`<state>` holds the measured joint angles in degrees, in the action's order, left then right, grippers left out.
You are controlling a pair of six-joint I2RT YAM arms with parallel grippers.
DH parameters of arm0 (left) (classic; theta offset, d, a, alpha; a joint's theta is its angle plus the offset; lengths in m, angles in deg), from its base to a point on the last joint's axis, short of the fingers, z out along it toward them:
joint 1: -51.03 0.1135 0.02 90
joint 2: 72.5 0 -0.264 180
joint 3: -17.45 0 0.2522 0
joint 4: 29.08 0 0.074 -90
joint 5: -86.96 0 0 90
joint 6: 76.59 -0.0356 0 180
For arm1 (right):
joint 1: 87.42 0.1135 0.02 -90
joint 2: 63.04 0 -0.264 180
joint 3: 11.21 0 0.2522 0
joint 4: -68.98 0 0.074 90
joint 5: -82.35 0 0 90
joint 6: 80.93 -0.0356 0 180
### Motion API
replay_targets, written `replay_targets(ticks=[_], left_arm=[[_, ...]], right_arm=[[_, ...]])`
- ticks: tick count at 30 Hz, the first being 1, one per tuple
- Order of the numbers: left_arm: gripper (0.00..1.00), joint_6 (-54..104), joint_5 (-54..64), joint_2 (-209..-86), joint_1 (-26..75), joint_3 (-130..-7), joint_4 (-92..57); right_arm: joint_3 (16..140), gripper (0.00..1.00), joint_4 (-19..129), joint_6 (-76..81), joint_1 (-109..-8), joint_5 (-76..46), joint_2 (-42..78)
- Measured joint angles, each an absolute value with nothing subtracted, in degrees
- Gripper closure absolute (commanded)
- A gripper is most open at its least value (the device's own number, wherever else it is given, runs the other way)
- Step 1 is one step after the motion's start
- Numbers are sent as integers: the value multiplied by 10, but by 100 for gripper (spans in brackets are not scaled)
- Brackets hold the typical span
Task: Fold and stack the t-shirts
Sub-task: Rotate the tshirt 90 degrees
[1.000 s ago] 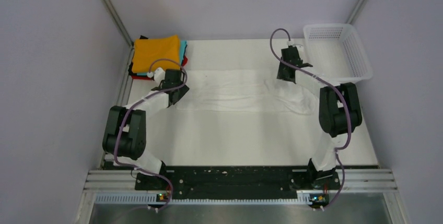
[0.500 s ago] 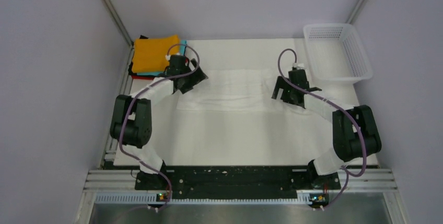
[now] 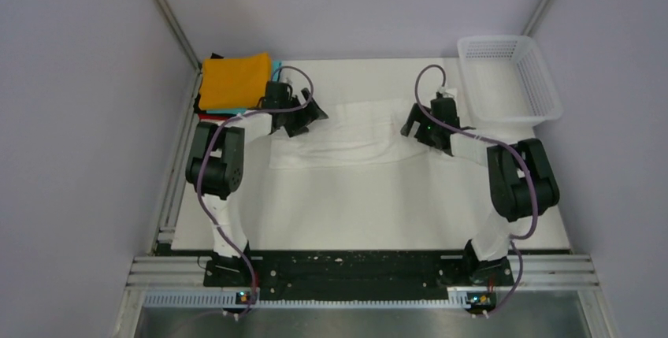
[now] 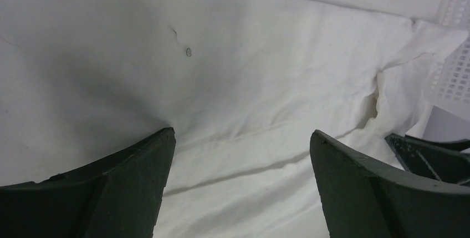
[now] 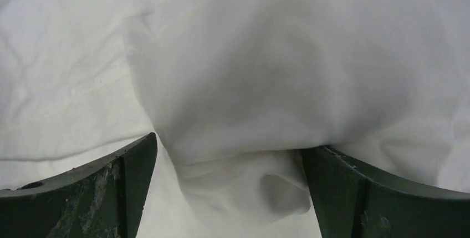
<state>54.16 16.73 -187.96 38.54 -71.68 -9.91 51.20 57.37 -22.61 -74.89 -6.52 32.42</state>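
Note:
A large wrinkled white t-shirt [image 3: 346, 137] lies spread across the back half of the table. My left gripper [image 3: 309, 116] is open just above the shirt's left end; in the left wrist view [image 4: 241, 133] flat white cloth [image 4: 244, 71] lies under the spread jaws. My right gripper [image 3: 413, 124] is open at the shirt's right end; in the right wrist view [image 5: 230, 145] a bunched fold of the shirt [image 5: 249, 116] sits between the spread jaws, not pinched. Folded shirts are stacked at the back left, orange [image 3: 235, 79] on top, with teal [image 3: 276, 72] and red [image 3: 206, 116] edges showing below.
A white plastic mesh basket [image 3: 543, 90] stands at the back right corner; its mesh wall shows in the left wrist view [image 4: 455, 55]. The table [image 3: 354, 204] has a metal rail along the left side and the arm bases at the near edge.
Both grippers moved inward along the shirt: the left from its left edge up and to the right, the right toward the centre. The shirt's right end is drawn in, so it looks shorter.

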Motion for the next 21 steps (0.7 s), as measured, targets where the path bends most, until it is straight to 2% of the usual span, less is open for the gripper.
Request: replay_targets(ticks=[3,7,13,17,21], left_arm=[[4,556,173,-1845,383,-650,-147],[3,598,162,-1753,352,-501,-224],[3,722,107,-1631,199,-335,-292],[3,821,67,-1614,103,-292,-343],[2,880,14,-1627,35,-303,-352]], right_arm=[[573,2,586,-225,-750,-76,382],[693,2,596,-222,-751,-108,481],[901,2,589,-221,-752,-197,631],[1052,2,577,-225,-749,-257,733],[1208,2,558,-231,-737,-298,832]])
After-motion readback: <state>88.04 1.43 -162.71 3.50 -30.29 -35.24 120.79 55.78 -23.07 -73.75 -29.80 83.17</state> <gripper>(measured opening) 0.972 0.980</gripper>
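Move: The left hand presses on the white folded t-shirt near its left end; the shirt's middle lies about 15 cm to this hand's right, 3 cm back and 2 cm below. The stack of folded shirts stands some 23 cm left and 14 cm ahead of it. From the right hand, on the shirt's other end, the middle lies roughly 19 cm left and 2 cm ahead, and the white basket some 27 cm right and 22 cm ahead. Keep both grippers wide open with their fingers on the cloth and sweep the two ends opposite ways. Drag the left end back about 24 cm, curving to the right, with the left hand; at the same time push the right end forward about as far and increasingly left, letting the right wrist swing some 20 degrees counter-clockwise and rise slightly. ##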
